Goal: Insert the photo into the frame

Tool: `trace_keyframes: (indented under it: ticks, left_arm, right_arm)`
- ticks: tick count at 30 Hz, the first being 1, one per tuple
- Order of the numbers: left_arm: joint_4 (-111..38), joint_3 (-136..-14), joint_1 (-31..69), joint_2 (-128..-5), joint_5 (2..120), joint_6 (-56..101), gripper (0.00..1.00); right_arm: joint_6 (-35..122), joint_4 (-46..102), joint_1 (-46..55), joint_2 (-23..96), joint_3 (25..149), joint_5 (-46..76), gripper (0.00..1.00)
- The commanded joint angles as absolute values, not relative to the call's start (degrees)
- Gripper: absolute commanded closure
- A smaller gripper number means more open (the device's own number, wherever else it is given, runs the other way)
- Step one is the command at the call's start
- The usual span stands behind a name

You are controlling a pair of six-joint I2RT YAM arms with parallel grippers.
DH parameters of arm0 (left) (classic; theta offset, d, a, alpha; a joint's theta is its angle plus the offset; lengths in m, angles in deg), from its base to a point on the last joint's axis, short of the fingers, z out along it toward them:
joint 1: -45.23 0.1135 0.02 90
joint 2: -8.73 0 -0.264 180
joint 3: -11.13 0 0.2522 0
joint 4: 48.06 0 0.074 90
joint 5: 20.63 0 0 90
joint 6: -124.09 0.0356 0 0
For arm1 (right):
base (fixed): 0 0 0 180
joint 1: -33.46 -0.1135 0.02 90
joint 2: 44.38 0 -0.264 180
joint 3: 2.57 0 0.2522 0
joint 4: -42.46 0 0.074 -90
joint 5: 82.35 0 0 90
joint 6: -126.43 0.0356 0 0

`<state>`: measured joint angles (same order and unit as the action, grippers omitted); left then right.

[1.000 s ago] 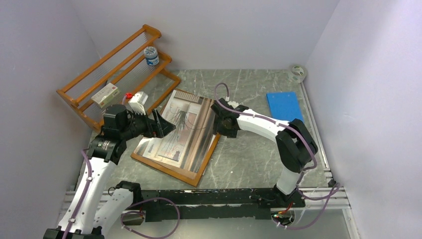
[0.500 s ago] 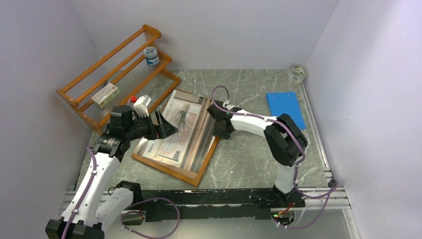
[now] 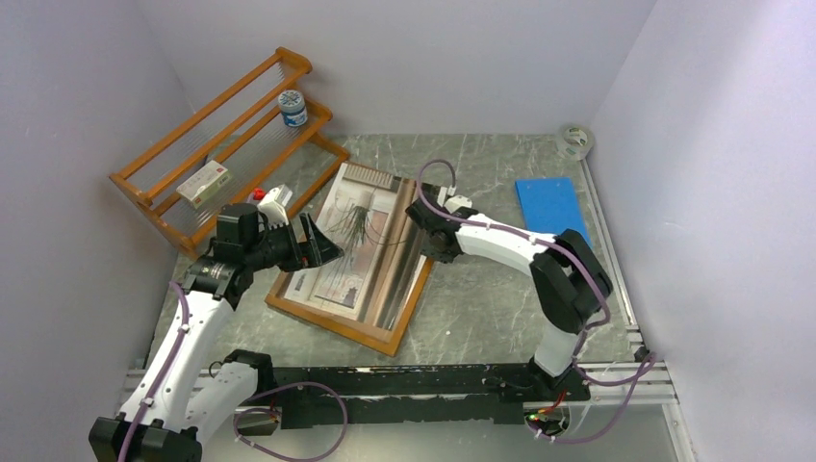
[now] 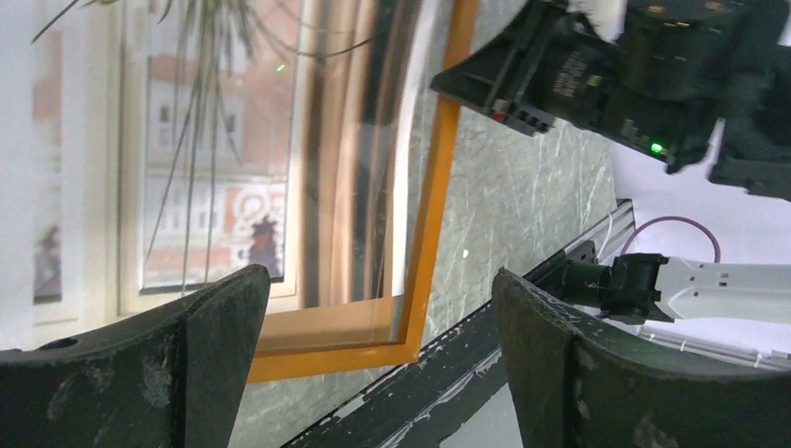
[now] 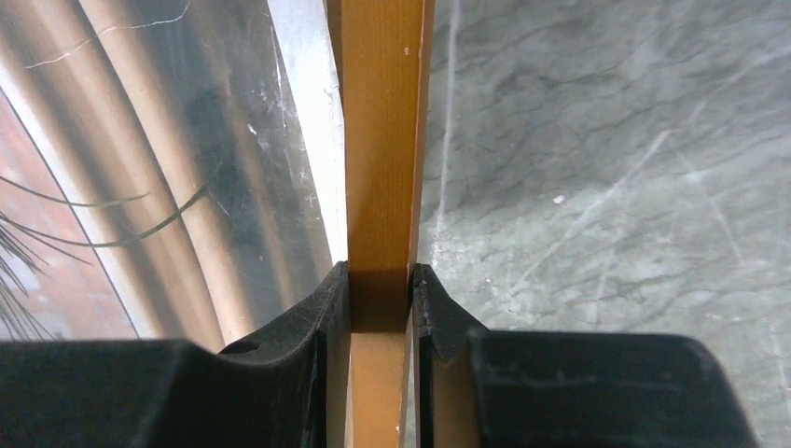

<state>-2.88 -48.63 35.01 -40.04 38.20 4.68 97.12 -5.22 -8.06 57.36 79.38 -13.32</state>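
The frame (image 3: 337, 327), light-brown wood with a reflective pane, lies flat on the marble table left of centre. The photo (image 3: 348, 241), a beige print of a curtained window and a wispy plant, lies over its pane toward the left side. My right gripper (image 3: 430, 239) is shut on the frame's right rail (image 5: 378, 140), one finger on each side of the wood (image 5: 381, 280). My left gripper (image 3: 322, 245) hovers open over the photo's left edge with nothing between its fingers. In the left wrist view the photo (image 4: 187, 168) and the frame's corner (image 4: 424, 233) lie below the open gripper (image 4: 378, 280).
An orange wooden rack (image 3: 221, 135) stands at the back left with a jar (image 3: 292, 108) and a small box (image 3: 204, 183) on it. A blue sheet (image 3: 550, 204) lies at the back right, near a tape roll (image 3: 575, 141). A black rail (image 3: 433, 380) runs along the near edge.
The right gripper has closed on the frame's right rail. Frame and photo have shifted slightly toward the back and turned a little. The left gripper stayed open.
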Motion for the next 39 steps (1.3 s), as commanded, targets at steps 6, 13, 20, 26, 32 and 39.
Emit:
trace_keyframes:
  ticks: [6,13,20,26,32,39]
  left_arm:
    - [-2.59,-50.62,34.86,-40.78,42.84,2.83,0.06]
    - [-4.61,-48.55,34.86,-41.45,42.51,1.36,0.06]
    - [-8.37,-46.92,34.86,-42.79,40.39,-0.13,0.06]
    - [-14.24,-45.89,33.69,-47.12,33.39,-0.91,0.06]
    - [-19.73,-46.08,24.08,-52.85,35.99,-1.47,0.08]
    - [-24.74,-47.64,12.77,-60.65,41.57,0.9,0.06]
  right_arm:
    - [96.87,9.72,-7.93,46.26,74.17,-17.92,1.0]
    - [94.92,14.33,-7.66,43.29,72.45,-16.31,1.0]
    - [96.17,11.27,-6.39,44.21,76.87,-11.81,1.0]
    - [97.92,3.33,-5.36,46.88,80.95,-10.13,1.0]
    - [97.93,1.74,-4.25,48.51,81.51,-7.08,1.0]
    - [96.02,0.51,-3.79,50.92,82.05,-4.31,1.0]
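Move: The photo lies under the frame's clear pane. From the open left hand its middle is about 4 cm to the right, 3 cm ahead and 15 cm below; the gripped right rail is some 18 cm right, level with it, and the frame's near right corner about 11 cm right and 20 cm back. From the right hand, already pinching that rail, the photo's middle is about 15 cm left, 2 cm ahead and 3 cm below; the near right corner is 8 cm left and 20 cm back. The frame's right rail, still pinched in the right fingers, is raised about 6 cm with a slight forward drift, then let down again by nearly 3 cm, the wrist tipping back and partly recovering. Above the pane the open left hand creeps forward, then sweeps right towards the gripped rail while sinking, turning clockwise some 15 degrees. ##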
